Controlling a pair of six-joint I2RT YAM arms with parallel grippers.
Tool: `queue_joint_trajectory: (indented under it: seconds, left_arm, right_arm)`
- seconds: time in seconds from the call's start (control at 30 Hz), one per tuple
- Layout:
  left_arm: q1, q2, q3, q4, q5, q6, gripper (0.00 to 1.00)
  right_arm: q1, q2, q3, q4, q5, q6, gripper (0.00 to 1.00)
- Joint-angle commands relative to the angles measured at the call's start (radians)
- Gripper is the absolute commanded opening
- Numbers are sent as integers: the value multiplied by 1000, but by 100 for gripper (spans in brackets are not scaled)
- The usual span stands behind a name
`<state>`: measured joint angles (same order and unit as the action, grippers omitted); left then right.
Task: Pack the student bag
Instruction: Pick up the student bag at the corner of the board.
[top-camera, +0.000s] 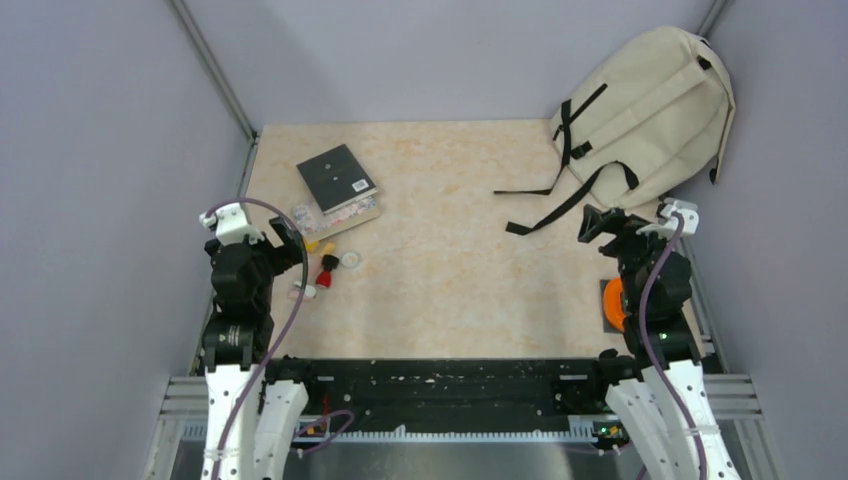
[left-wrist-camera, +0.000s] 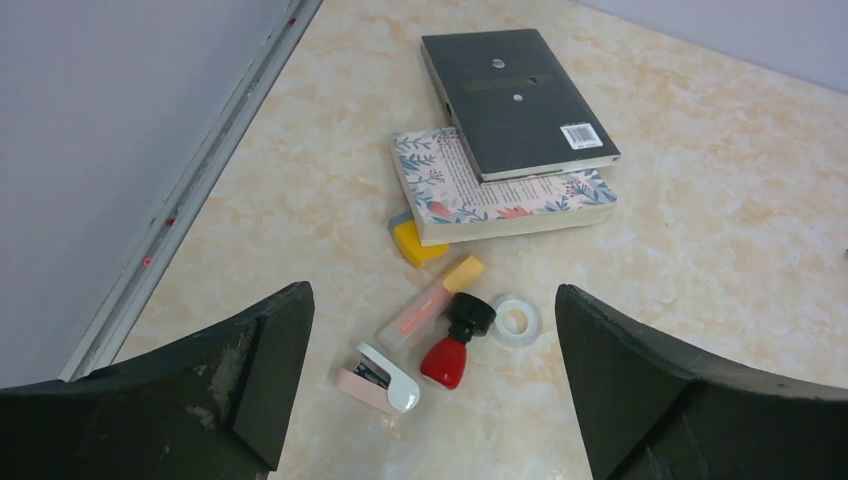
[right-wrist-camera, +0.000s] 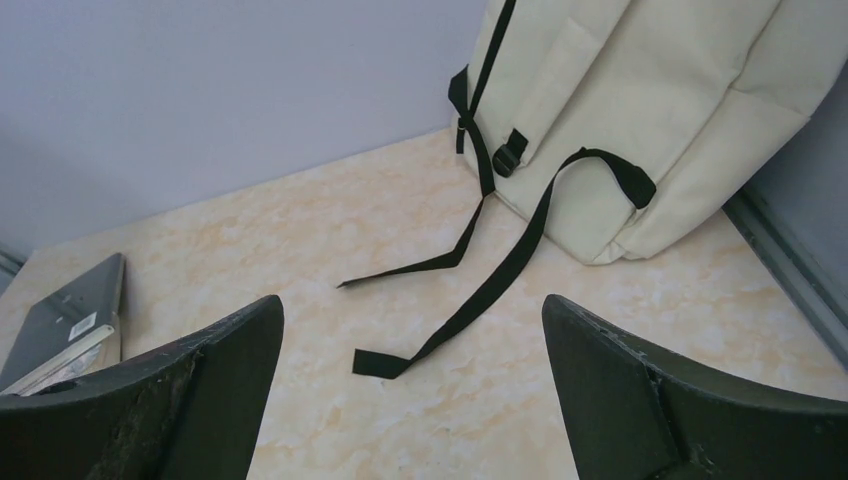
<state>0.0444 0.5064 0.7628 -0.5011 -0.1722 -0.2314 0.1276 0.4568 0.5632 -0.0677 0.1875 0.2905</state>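
Observation:
The cream student bag (top-camera: 650, 110) lies at the far right against the wall, black straps (top-camera: 560, 205) trailing onto the table; it also shows in the right wrist view (right-wrist-camera: 640, 110). My right gripper (top-camera: 600, 225) is open and empty, just in front of the bag (right-wrist-camera: 412, 400). My left gripper (top-camera: 285, 235) is open and empty (left-wrist-camera: 430, 400) above small items: a pink-white stapler (left-wrist-camera: 378, 378), a red-black stamp (left-wrist-camera: 455, 345), a glue stick (left-wrist-camera: 430, 305), a tape ring (left-wrist-camera: 516, 318), a yellow eraser (left-wrist-camera: 418, 242). A black notebook (left-wrist-camera: 515, 100) lies on a floral book (left-wrist-camera: 500, 195).
An orange object (top-camera: 613, 303) sits on a dark pad by the right arm's base. Grey walls enclose the table on the left, back and right. A metal rail (left-wrist-camera: 200, 170) runs along the left edge.

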Motion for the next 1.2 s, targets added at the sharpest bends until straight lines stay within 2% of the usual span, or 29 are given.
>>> queue_joint_trajectory:
  seconds: [0.0,0.4,0.5,0.6,0.73,0.87,1.03,1.17]
  left_arm:
    - [5,32,19,19,16,5,96]
    - [6,81,26,-5,-28,-28,98]
    - [5,122,36,-24,-10,-31,98]
    - [6,140,38,-40,3,-31,98]
    - [6,125,32,-31,16,-30,98]
    - [5,125,24,-27,38,-31,98]
    - [5,129,23,-27,61,-31,97]
    - [6,124,17,-25,85,-32,97]
  right_arm:
    - [-6,5,23,3,29,-19,99]
    - [-5,48,10,4,63,-11,99]
    - [-5,122,15,6,29,-17,99]
    - [-6,260,65,-23,15,-10,99]
    - [-17,414,109,-3,150,5,99]
    - [-95,506,141,108,109,42,99]
    - [-218,631,278,156,81,56,99]
    - [-317,722,371,265,29,89,99]
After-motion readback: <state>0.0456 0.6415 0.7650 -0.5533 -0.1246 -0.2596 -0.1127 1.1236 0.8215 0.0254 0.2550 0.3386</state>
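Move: The student bag leans in the far right corner of the board, its middle about 28 cm ahead of the right hand, 16 cm to its right and 14 cm below. The loose black strap tip is roughly 11 cm ahead, 10 cm to the left and 24 cm down; the orange loop lies some 7 cm back, 8 cm right and 23 cm below. From the left hand the bag is about 31 cm ahead, 70 cm right and 12 cm below. With its fingers wide open, the right hand dips about 11 cm while easing forward, then swings forward and right towards the student bag, climbing back some 5 cm, as it points downward and turns clockwise, each by nearly 20 degrees overall. The empty left hand, away by the books, sinks about 4 cm and tips down some 10 degrees, its fingers staying open. ##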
